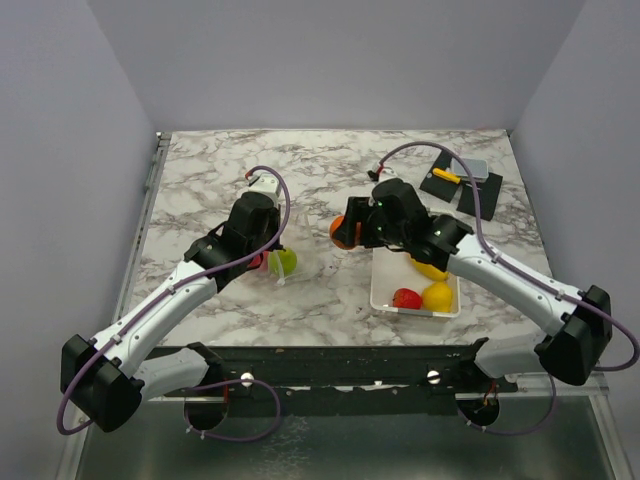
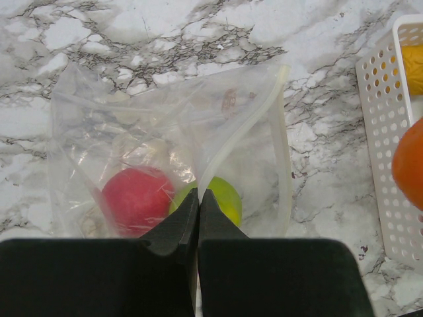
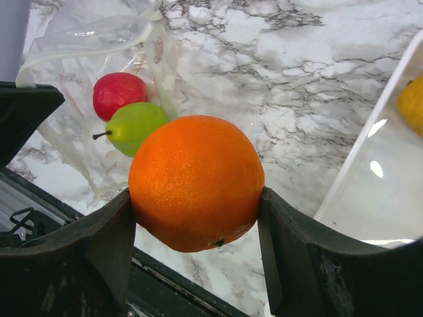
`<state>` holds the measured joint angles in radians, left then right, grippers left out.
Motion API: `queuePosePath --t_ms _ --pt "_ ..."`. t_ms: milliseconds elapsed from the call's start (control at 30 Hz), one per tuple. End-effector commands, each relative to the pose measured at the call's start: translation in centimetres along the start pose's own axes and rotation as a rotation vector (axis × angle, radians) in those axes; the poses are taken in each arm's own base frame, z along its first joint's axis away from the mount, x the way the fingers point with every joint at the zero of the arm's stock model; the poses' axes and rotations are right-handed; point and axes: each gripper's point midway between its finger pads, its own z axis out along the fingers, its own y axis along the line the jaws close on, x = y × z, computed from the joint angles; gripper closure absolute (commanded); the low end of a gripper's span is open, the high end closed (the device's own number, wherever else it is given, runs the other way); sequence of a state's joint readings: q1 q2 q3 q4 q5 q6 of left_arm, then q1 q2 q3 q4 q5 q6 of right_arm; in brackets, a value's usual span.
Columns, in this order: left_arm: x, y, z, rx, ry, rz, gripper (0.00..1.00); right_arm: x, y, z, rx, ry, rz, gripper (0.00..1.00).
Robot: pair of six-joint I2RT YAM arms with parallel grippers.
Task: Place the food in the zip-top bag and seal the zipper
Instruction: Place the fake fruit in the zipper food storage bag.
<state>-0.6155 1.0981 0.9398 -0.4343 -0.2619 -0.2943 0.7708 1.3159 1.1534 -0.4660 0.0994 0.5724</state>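
Note:
The clear zip-top bag [image 2: 119,112] lies on the marble with its mouth lifted. Inside it are a red apple [image 2: 135,198] and a green pear [image 2: 228,198]. My left gripper [image 2: 198,193] is shut on the bag's pale zipper [image 2: 248,125] at the mouth edge. My right gripper [image 3: 196,193] is shut on an orange [image 3: 196,165] and holds it above the table, between the bag [image 3: 86,39] and the white basket [image 1: 382,285]. From above, the orange [image 1: 340,232] hangs right of the left gripper [image 1: 270,258]. Still in the basket are a strawberry [image 1: 406,298] and a lemon [image 1: 437,295].
Another yellow fruit [image 1: 430,268] lies in the basket under the right arm. Black mats [image 1: 462,188] with a yellow object [image 1: 446,175] and a grey one [image 1: 475,167] sit at the back right. The basket's perforated wall [image 2: 383,132] stands close to the right of the bag.

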Motion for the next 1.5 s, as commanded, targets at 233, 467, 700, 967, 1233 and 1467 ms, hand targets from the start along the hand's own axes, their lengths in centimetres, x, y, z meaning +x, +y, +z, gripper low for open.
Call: queuePosePath --t_ms 233,467,700,967,1233,1467 --pt "0.0 0.2 -0.1 -0.007 -0.01 0.005 1.0 0.4 5.1 4.1 0.0 0.033 -0.088 0.72" --pt "0.0 0.2 0.0 -0.007 -0.007 0.006 1.0 0.9 6.9 6.6 -0.012 0.059 -0.113 0.72" --pt "0.1 0.1 0.1 -0.004 -0.002 0.007 1.0 1.0 7.9 9.2 -0.01 0.076 -0.121 0.72" --pt "0.3 0.1 0.2 -0.001 0.006 0.01 1.0 1.1 8.8 11.5 -0.017 0.085 -0.11 0.57" --pt "0.4 0.0 0.3 -0.001 0.011 0.012 1.0 1.2 9.6 12.4 -0.035 0.084 -0.087 0.24" --pt "0.4 0.1 0.3 -0.004 0.011 0.01 1.0 1.2 10.1 12.3 -0.047 0.089 -0.072 0.11"
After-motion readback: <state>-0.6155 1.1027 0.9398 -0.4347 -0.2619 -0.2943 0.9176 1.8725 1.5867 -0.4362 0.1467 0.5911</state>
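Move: From the right hand, which already holds the orange, the open mouth of the zipper bag lies about 14 cm left, 4 cm ahead and 6 cm lower. The green pear in the bag is some 17 cm left, level fore and aft and 14 cm below. The red apple lies 7 cm left of the pear and 1 cm farther out. The left hand still pinches the bag's zipper edge; the mouth opens about 6 cm ahead, 5 cm right and 4 cm below. Carry the orange left with the right hand about 13 cm, slanting some 4 cm forward and 5 cm down as you near the left gripper, easing the orange in between the bag's two zipper edges. Stop there, open the fingers and begin to rise slightly, while the left gripper stays put and keeps its pinch on the bag's edge. ##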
